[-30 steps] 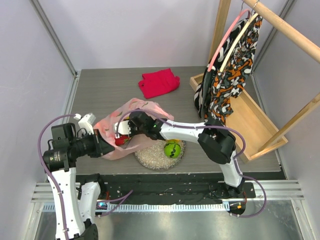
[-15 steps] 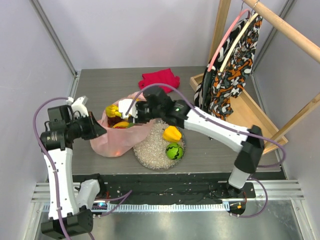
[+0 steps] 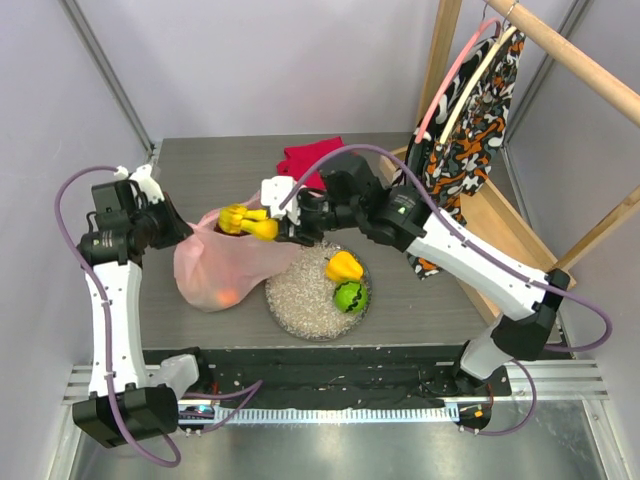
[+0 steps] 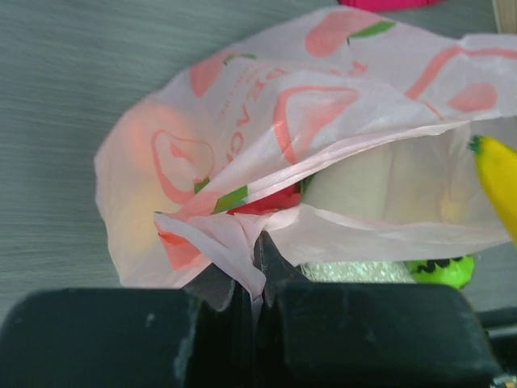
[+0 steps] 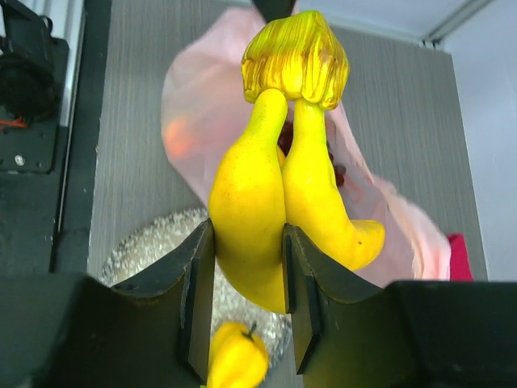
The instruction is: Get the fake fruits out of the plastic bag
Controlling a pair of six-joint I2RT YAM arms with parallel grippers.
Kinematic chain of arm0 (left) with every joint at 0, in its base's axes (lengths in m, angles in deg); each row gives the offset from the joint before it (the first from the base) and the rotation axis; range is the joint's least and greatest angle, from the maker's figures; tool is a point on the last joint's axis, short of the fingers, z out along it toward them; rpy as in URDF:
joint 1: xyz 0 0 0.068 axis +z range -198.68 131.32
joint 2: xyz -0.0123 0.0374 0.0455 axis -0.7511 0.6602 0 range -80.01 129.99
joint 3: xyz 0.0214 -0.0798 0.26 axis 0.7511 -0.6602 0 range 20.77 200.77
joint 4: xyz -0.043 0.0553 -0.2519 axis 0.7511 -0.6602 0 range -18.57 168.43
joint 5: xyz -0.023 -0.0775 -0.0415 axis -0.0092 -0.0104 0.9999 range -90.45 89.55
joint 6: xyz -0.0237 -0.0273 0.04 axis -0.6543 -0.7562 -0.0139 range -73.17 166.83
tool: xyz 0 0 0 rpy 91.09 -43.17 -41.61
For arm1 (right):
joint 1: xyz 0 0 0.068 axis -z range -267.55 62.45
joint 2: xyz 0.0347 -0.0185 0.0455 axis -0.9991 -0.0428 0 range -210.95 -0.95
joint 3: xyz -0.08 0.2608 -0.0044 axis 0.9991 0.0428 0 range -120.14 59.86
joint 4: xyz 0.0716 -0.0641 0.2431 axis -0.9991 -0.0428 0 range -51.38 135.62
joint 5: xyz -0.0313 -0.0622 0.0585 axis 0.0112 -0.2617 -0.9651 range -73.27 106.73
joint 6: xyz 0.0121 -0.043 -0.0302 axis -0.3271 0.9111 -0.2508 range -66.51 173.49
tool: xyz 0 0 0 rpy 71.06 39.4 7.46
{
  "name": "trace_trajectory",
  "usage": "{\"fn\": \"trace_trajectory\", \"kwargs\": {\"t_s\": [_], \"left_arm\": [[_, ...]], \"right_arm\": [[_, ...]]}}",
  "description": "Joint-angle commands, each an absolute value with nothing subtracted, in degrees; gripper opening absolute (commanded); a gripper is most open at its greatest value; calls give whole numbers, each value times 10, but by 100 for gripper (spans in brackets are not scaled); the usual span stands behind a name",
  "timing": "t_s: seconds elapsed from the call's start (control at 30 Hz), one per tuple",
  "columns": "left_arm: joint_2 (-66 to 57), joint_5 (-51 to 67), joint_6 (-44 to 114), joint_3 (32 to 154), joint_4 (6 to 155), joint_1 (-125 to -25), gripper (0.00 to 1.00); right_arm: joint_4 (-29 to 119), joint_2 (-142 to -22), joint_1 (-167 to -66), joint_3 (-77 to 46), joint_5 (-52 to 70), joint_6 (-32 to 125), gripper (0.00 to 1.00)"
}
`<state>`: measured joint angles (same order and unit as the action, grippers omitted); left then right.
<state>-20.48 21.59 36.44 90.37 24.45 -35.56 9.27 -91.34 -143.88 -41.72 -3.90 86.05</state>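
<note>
The pale pink plastic bag [image 3: 215, 268] lies left of the plate, and my left gripper [image 3: 176, 231] is shut on its rim [image 4: 242, 255], holding the mouth open. A red fruit [image 4: 268, 202] shows inside, and something orange glows through the film [image 3: 229, 296]. My right gripper [image 3: 272, 229] is shut on a bunch of yellow bananas [image 5: 279, 186], held in the air just above the bag's mouth [image 5: 202, 129]. On the glittery plate [image 3: 296, 300] rest a yellow pepper-like piece [image 3: 344, 267] and a small watermelon [image 3: 349, 297].
A folded red cloth [image 3: 318, 162] lies at the back of the table. At the right, a wooden rack [image 3: 500, 235] holds a patterned garment [image 3: 460, 150] on a hanger. The right arm reaches across above the plate.
My right gripper has come out of the bag with the bananas and risen toward the back. A yellow pepper-like piece now lies on the plate. The left gripper pulled the bag's rim back and left.
</note>
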Motion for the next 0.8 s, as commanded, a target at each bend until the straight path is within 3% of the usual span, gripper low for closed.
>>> {"fn": "trace_trajectory", "kwargs": {"t_s": [0.0, 0.23, 0.43, 0.77], "left_arm": [[-197, 149, 369, 949, 299, -357, 0], [-163, 155, 340, 978, 316, -357, 0], [-161, 167, 343, 989, 301, -357, 0], [-167, 183, 314, 970, 332, -357, 0]], "right_arm": [[16, -852, -1378, -470, -33, 872, 20], [-28, -820, -1342, -419, -65, 812, 17], [-51, -838, -1452, -366, -18, 744, 13], [-73, -953, -1505, -368, 81, 596, 6]]}}
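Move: The right hand holds the fake bananas high beside the bag's mouth. From it, the middle of the silvery plate is about level forward and back, some 6 cm right and 31 cm down. On the plate, the yellow pepper is about 4 cm ahead and 11 cm right, the watermelon 3 cm back and 12 cm right. The bag's middle is some 8 cm ahead and 11 cm left. From the left hand the plate is about 26 cm right and 3 cm back. Still pinching the fake bananas, the right hand first swings about 9 cm right, slightly forward and up, away from the bag; it then turns back on itself, coming towards its base and a little left while dropping about 12 cm towards the plate, fingers tipping more steeply down. The left hand keeps its grip on the bag's rim and draws it about 5 cm forward, up and left. ##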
